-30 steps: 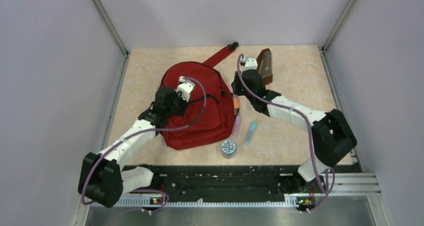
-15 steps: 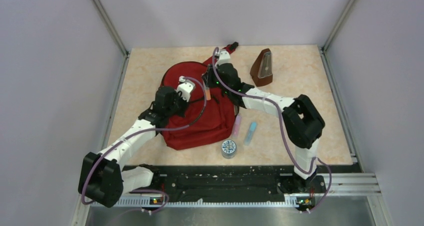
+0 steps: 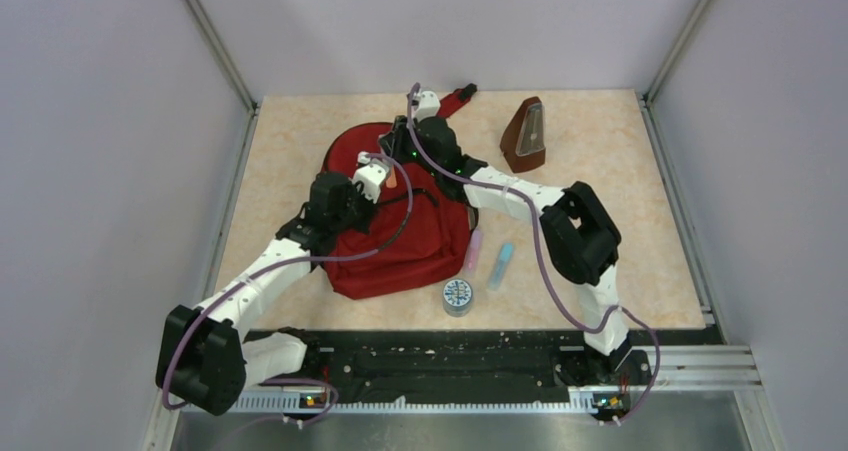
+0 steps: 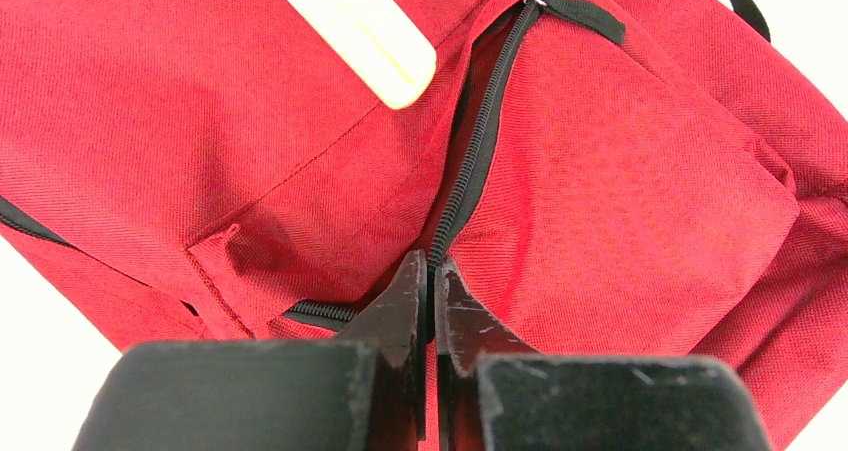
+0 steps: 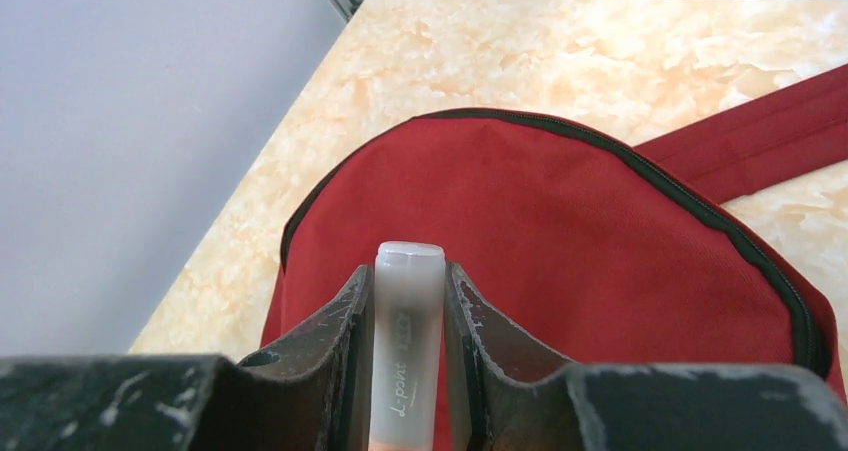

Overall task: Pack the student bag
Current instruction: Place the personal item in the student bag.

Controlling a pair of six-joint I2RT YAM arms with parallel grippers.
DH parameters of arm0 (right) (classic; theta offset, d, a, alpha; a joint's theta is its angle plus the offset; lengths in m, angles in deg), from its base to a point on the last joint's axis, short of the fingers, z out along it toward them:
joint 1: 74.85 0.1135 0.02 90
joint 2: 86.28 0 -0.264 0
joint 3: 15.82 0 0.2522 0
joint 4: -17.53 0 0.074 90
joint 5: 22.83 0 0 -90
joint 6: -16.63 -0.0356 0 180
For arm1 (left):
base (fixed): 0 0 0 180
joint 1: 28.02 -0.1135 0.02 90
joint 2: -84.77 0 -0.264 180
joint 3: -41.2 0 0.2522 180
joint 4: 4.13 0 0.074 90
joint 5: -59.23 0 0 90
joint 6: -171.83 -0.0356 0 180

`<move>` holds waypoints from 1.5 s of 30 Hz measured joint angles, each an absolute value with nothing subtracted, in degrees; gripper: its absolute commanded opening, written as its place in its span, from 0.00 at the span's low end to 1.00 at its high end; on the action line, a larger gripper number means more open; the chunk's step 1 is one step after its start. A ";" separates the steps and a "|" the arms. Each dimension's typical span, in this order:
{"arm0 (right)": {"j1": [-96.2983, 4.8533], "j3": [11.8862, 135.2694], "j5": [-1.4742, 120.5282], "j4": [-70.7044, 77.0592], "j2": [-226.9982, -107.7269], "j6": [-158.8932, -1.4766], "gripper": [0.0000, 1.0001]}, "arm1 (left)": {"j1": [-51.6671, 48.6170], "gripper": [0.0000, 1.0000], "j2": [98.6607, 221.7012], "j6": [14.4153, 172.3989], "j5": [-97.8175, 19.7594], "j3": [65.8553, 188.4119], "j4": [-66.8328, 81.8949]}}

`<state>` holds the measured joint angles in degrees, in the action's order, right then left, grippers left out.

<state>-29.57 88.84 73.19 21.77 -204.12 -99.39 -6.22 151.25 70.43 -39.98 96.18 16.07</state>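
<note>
The student bag (image 3: 405, 246) lies flat on the left half of the table, red with black zippers. My left gripper (image 3: 383, 189) rests on its front; the left wrist view shows it (image 4: 431, 271) shut on the black zipper (image 4: 480, 141) of the bag (image 4: 620, 171). My right gripper (image 3: 400, 163) hovers over the bag's upper part (image 5: 600, 231). It (image 5: 410, 281) is shut on a marker (image 5: 408, 311) with a frosted cap and an orange body (image 3: 392, 181). The marker's pale end (image 4: 360, 31) shows above the right fingers.
A brown metronome (image 3: 527, 134) stands at the back right. A pink tube (image 3: 473, 252), a blue tube (image 3: 501, 265) and a round tin (image 3: 457, 296) lie right of the bag. A red strap (image 3: 445, 109) trails toward the back wall. Side walls flank the table.
My right arm has swung left from beside the metronome to above the bag, carrying the marker. The left arm and the bag have stayed put.
</note>
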 measured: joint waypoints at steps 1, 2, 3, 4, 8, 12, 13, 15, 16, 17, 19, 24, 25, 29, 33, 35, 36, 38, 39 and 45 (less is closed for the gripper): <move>-29.57 89.45 73.01 21.75 -204.58 -99.43 0.00 | -6.22 0.00 151.23 70.45 -39.98 96.18 16.07; -29.57 89.93 72.88 21.64 -205.02 -99.46 0.00 | -6.22 0.00 151.25 70.49 -39.98 96.18 16.07; -29.57 90.02 72.64 21.73 -205.28 -99.48 0.00 | -6.22 0.00 151.23 70.60 -39.96 96.18 16.07; -29.53 89.99 72.42 21.51 -205.43 -99.48 0.00 | -6.22 0.00 151.23 70.65 -39.94 96.18 16.05; -29.29 89.01 70.54 21.05 -206.09 -99.50 0.00 | -6.22 0.00 150.92 71.24 -39.30 96.18 15.68; -28.76 85.71 67.77 20.96 -206.07 -99.35 0.00 | -6.22 0.00 149.68 71.87 -37.64 96.18 14.87; -28.57 84.57 67.05 20.92 -206.07 -99.19 0.00 | -6.22 0.00 149.37 72.07 -37.20 96.18 14.43; -28.22 82.23 65.47 20.74 -206.07 -98.89 0.00 | -6.22 0.00 149.20 72.37 -36.46 96.18 13.62; -28.09 81.14 64.58 20.59 -206.07 -98.74 0.00 | -6.22 0.00 149.18 72.61 -35.92 96.18 13.36; -28.00 80.20 63.55 20.46 -206.05 -98.49 0.00 | -6.22 0.00 149.18 72.79 -35.67 96.18 13.30; -27.98 78.85 61.56 20.31 -205.85 -97.97 0.00 | -6.20 0.00 149.18 73.07 -34.91 96.18 13.38; -28.04 77.10 57.21 18.14 -203.10 -94.89 0.00 | -6.16 0.00 149.18 73.60 -33.64 96.18 13.49; -28.04 77.10 56.23 17.18 -202.51 -93.88 0.00 | -6.16 0.00 149.18 73.66 -33.45 96.18 13.49; -28.04 77.14 53.34 13.93 -201.15 -91.09 0.06 | -6.16 0.00 149.18 73.93 -33.27 96.18 13.58; -28.11 77.14 51.84 11.85 -200.10 -89.62 0.34 | -6.16 0.00 149.18 74.08 -33.25 96.18 13.89; -28.11 77.14 51.57 10.97 -199.40 -89.36 0.43 | -6.16 0.00 149.18 74.10 -33.25 96.18 13.89; -28.11 77.14 51.62 10.54 -198.92 -88.94 0.47 | -6.16 0.00 149.18 74.10 -33.23 96.18 13.89; -28.13 77.14 51.90 9.82 -198.05 -88.64 0.54 | -6.16 0.00 149.18 74.17 -33.05 96.18 13.89; -28.13 77.12 52.43 9.55 -197.61 -88.53 0.57 | -6.16 0.00 149.18 74.19 -33.01 96.18 13.84; -28.11 73.32 57.37 9.79 -190.48 -89.05 0.68 | -6.18 0.00 148.96 74.19 -32.83 95.78 12.29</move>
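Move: The right gripper already holds the orange highlighter; the mouth of the bag's front pocket lies about 10 cm back from it, 1 cm to its right and some 10 cm lower. The pink highlighter lies on the table about 20 cm back and 17 cm right, the blue one some 23 cm back and 24 cm right, both about 20 cm below. From the left gripper, still pinching the zippered rim, the mouth's middle is roughly 4 cm ahead and 6 cm right, about level. Bring the right gripper back and down, about 10 cm each way, turning it some 25 degrees counter-clockwise, to put the orange highlighter into the pocket mouth; then open the fingers to let go and rise about 5 cm, easing right. Meanwhile keep the left gripper's pinch on the zippered rim and lift it about 2 cm, slightly forward and left. ##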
